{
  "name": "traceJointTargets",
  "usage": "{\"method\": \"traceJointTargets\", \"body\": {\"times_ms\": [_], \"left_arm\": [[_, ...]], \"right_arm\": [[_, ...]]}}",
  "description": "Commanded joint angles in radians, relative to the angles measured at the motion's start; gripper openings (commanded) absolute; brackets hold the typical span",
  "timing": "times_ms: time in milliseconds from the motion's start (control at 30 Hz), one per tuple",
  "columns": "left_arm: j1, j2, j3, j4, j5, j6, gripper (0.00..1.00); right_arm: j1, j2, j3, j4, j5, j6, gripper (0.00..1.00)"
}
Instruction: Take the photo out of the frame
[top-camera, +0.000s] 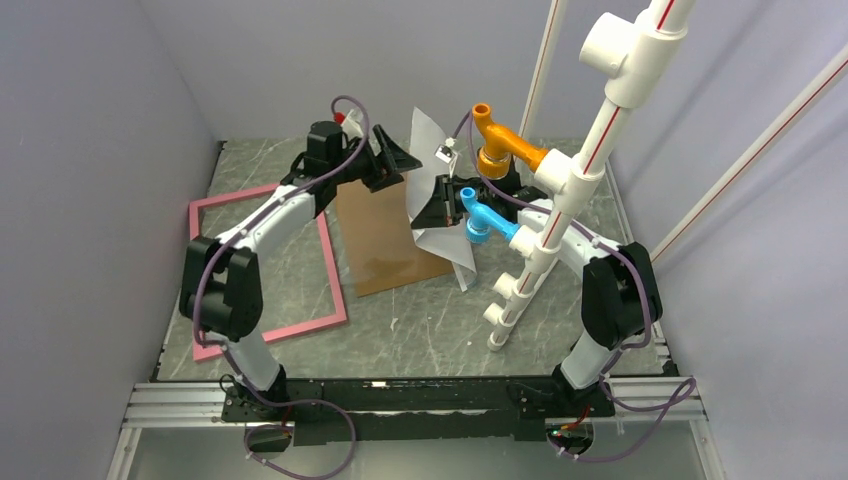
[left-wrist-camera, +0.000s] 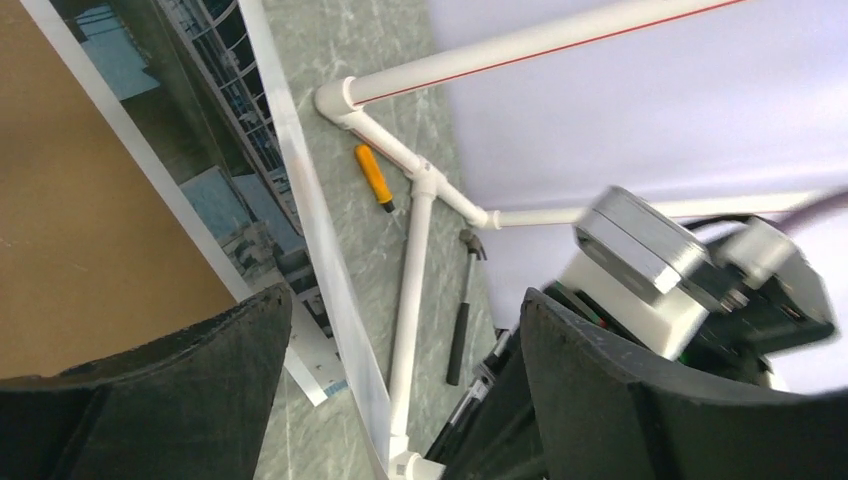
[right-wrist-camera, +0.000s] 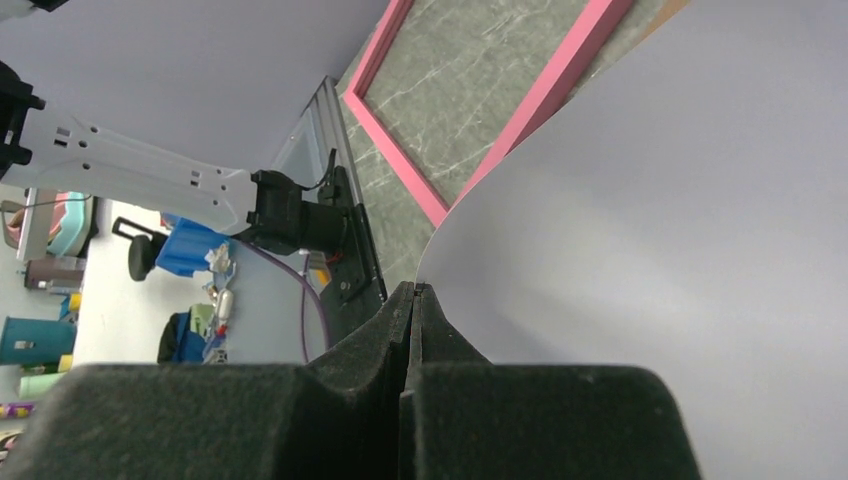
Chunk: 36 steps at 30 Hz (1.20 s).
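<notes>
The photo (top-camera: 432, 165) stands curled on edge at mid-table with its white back showing. My right gripper (top-camera: 447, 203) is shut on it. In the right wrist view the pads (right-wrist-camera: 413, 290) pinch the edge of the photo (right-wrist-camera: 650, 250). The pink frame (top-camera: 268, 262) lies flat at the left with bare table inside it, also seen as the frame (right-wrist-camera: 470, 130). My left gripper (top-camera: 395, 160) hovers open beside the sheet. Between the open fingers of the left gripper (left-wrist-camera: 400, 335) runs a pale edge of the photo (left-wrist-camera: 215, 130), touching neither finger, with the printed building side showing.
A brown backing board (top-camera: 385, 235) lies flat between frame and photo. A white pipe rig (top-camera: 560, 200) with orange (top-camera: 495, 140) and blue (top-camera: 480, 220) fittings stands at the right. An orange-handled tool (left-wrist-camera: 373, 177) and a black-handled hammer (left-wrist-camera: 462, 320) lie by the pipes. Grey walls close both sides.
</notes>
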Motion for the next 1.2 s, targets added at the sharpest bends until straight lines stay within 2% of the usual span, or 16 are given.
{"method": "traceJointTargets", "body": {"times_ms": [0,133,200,267,300,333,367,400,500,633,800,900,1167], "left_arm": [[-0.03,0.107,0.124,-0.21,-0.07,0.096,0.84],[-0.042,0.183,0.197,-0.271,-0.076,0.1,0.7],[-0.045,0.205,0.222,-0.27,-0.065,0.097,0.58],[-0.049,0.222,0.251,-0.27,-0.052,0.104,0.36],[-0.05,0.226,0.271,-0.279,-0.045,0.113,0.2],[-0.05,0.228,0.288,-0.293,-0.042,0.127,0.07],[-0.049,0.223,0.302,-0.309,-0.043,0.142,0.0],[-0.047,0.213,0.306,-0.321,-0.046,0.157,0.0],[-0.023,0.15,0.264,-0.311,-0.053,0.178,0.0],[0.046,0.037,0.117,-0.26,-0.079,0.18,0.0],[0.131,0.017,-0.032,-0.235,-0.007,0.199,0.0],[0.155,0.056,-0.065,-0.252,0.019,0.227,0.0],[0.164,0.118,-0.164,-0.156,-0.07,0.197,0.0]], "right_arm": [[0.015,-0.024,0.018,0.057,-0.014,-0.006,0.0],[0.02,-0.03,0.011,0.06,-0.01,-0.003,0.0],[0.022,-0.029,0.008,0.06,-0.008,-0.003,0.0],[0.022,-0.031,0.007,0.057,-0.002,-0.004,0.0],[0.023,-0.034,0.004,0.045,0.004,-0.008,0.0],[0.019,-0.042,0.001,0.036,0.027,-0.011,0.09],[0.019,-0.057,-0.003,0.015,0.074,-0.017,0.2],[0.016,-0.071,-0.006,-0.008,0.127,-0.022,0.3],[-0.005,-0.121,-0.009,-0.073,0.259,-0.032,0.5],[-0.08,-0.195,-0.036,-0.119,0.383,-0.014,0.63],[-0.151,-0.257,-0.095,-0.13,0.431,-0.023,0.68],[-0.17,-0.269,-0.128,-0.135,0.442,-0.03,0.69],[-0.181,-0.319,-0.225,-0.115,0.47,-0.032,0.7]]}}
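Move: The photo stands curled up, white back showing. The stretch of its raised left edge to pinch is some 9 cm below the open left gripper, 2 cm ahead and 2 cm to the right; from the right hand that spot is about 13 cm ahead, 2 cm right and 4 cm lower. The right gripper still grips the same edge about 11 cm back from the left hand, level sideways and 4 cm lower. The backing board's middle is about 25 cm below the left hand, 5 cm ahead and 4 cm left. Bring the left gripper down about 9 cm, easing forward and right, and shut it on the photo's raised edge. Then open the right fingers to let go and back that hand off some 11 cm to its right and a little forward, turning about 30 degrees clockwise, finally sinking. Draw the pinched edge left about 11 cm with the left hand, lifting slightly, then lowering it over the backing board. ##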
